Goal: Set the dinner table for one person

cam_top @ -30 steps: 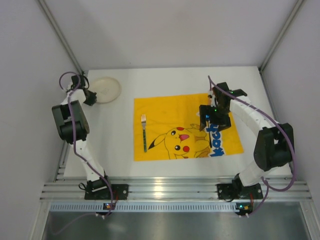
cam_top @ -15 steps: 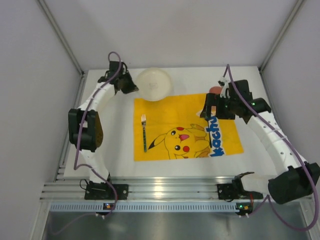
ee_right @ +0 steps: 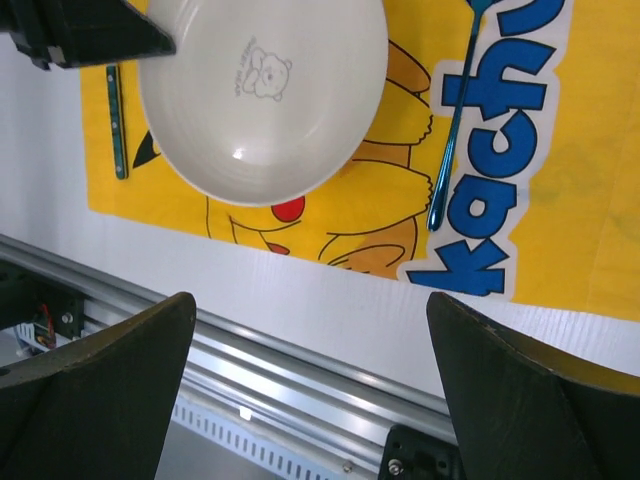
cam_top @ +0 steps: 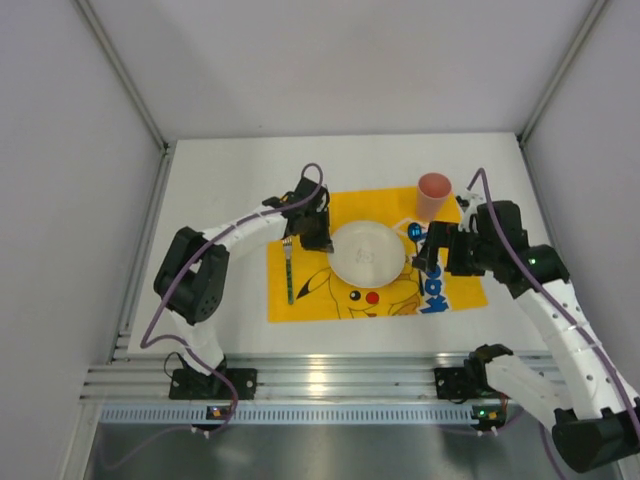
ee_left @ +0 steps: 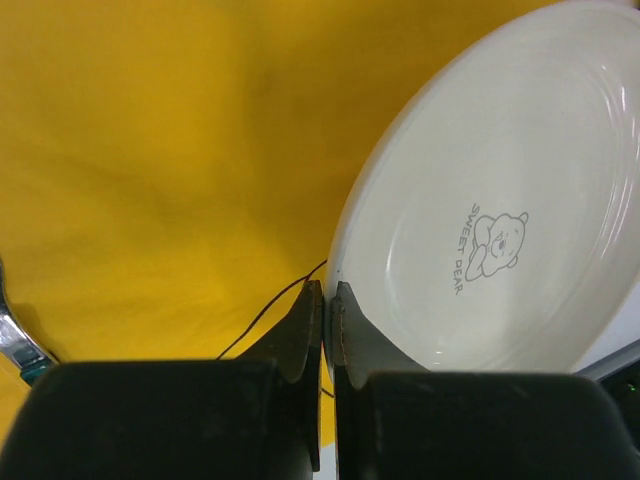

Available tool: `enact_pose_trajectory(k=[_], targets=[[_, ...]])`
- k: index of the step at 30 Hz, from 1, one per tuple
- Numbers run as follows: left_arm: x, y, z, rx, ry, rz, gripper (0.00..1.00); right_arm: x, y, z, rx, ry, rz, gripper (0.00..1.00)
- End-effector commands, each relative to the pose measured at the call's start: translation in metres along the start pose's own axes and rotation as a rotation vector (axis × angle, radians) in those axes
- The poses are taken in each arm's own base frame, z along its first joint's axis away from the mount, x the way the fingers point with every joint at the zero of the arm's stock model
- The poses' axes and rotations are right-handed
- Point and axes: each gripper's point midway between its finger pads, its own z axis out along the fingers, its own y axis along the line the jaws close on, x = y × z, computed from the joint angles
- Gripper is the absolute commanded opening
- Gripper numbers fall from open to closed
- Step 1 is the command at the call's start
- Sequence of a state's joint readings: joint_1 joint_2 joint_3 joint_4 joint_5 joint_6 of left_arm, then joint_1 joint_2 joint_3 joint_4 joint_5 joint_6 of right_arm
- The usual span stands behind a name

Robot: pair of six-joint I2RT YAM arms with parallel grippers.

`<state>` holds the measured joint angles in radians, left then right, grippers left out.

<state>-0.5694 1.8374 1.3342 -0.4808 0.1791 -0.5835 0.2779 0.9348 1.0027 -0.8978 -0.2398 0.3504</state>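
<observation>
On the white dinner table (cam_top: 215, 190) lies a yellow cartoon mat (cam_top: 460, 288). A white plate (cam_top: 368, 252) with a small bear print (ee_left: 495, 245) is over the mat's middle. My left gripper (cam_top: 318, 236) is at the plate's left edge, its fingers (ee_left: 350, 320) shut on the rim. Whether the plate rests on the mat I cannot tell. A green-handled fork (cam_top: 289, 270) lies on the mat's left part and a blue spoon (ee_right: 448, 150) to the right of the plate (ee_right: 265, 90). My right gripper (ee_right: 310, 297) hangs open and empty above the mat's right side.
A pink cup (cam_top: 434, 195) stands upright at the mat's far right corner, just beyond my right gripper (cam_top: 432, 248). An aluminium rail (cam_top: 340, 380) runs along the table's near edge. Grey walls close in the table on the left, right and back.
My left arm carried the plate from the table's far left corner to the middle of the mat. My right arm rose, uncovering the cup and spoon.
</observation>
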Motion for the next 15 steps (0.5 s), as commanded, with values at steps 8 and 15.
enact_pose_trajectory(k=[8,15], targets=[[0.029,0.025,0.017,-0.084,-0.044,-0.083,0.00,0.040,-0.011,-0.029,0.019,-0.011,0.038,1.00],[-0.002,0.029,0.013,-0.166,-0.140,-0.087,0.00,0.039,-0.008,-0.037,0.013,-0.020,0.035,1.00]])
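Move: The left hand still pinches the plate's left rim above the yellow mat; the plate's landing spot, between fork and spoon, lies about 8 cm to its right, 2 cm back and 6 cm below. From that hand the fork lies some 11 cm left and 5 cm back, the spoon about 23 cm right and 3 cm back, and the cup roughly 26 cm right and 11 cm ahead. From the empty right hand the landing spot is about 20 cm left, 9 cm ahead and 18 cm lower. The left hand, keeping its closed pinch on the rim, lowers the plate about 4.5 cm towards the mat between fork and spoon while drawing back some 3.5 cm and slightly left; it then stays low, eases a little over 1 cm forward again and turns slightly counter-clockwise, with the plate seeming to rest on the mat. The right hand, empty and wide open, draws back about 5 cm and a little to its right, away from plate and spoon, sinking only slightly towards the end. ##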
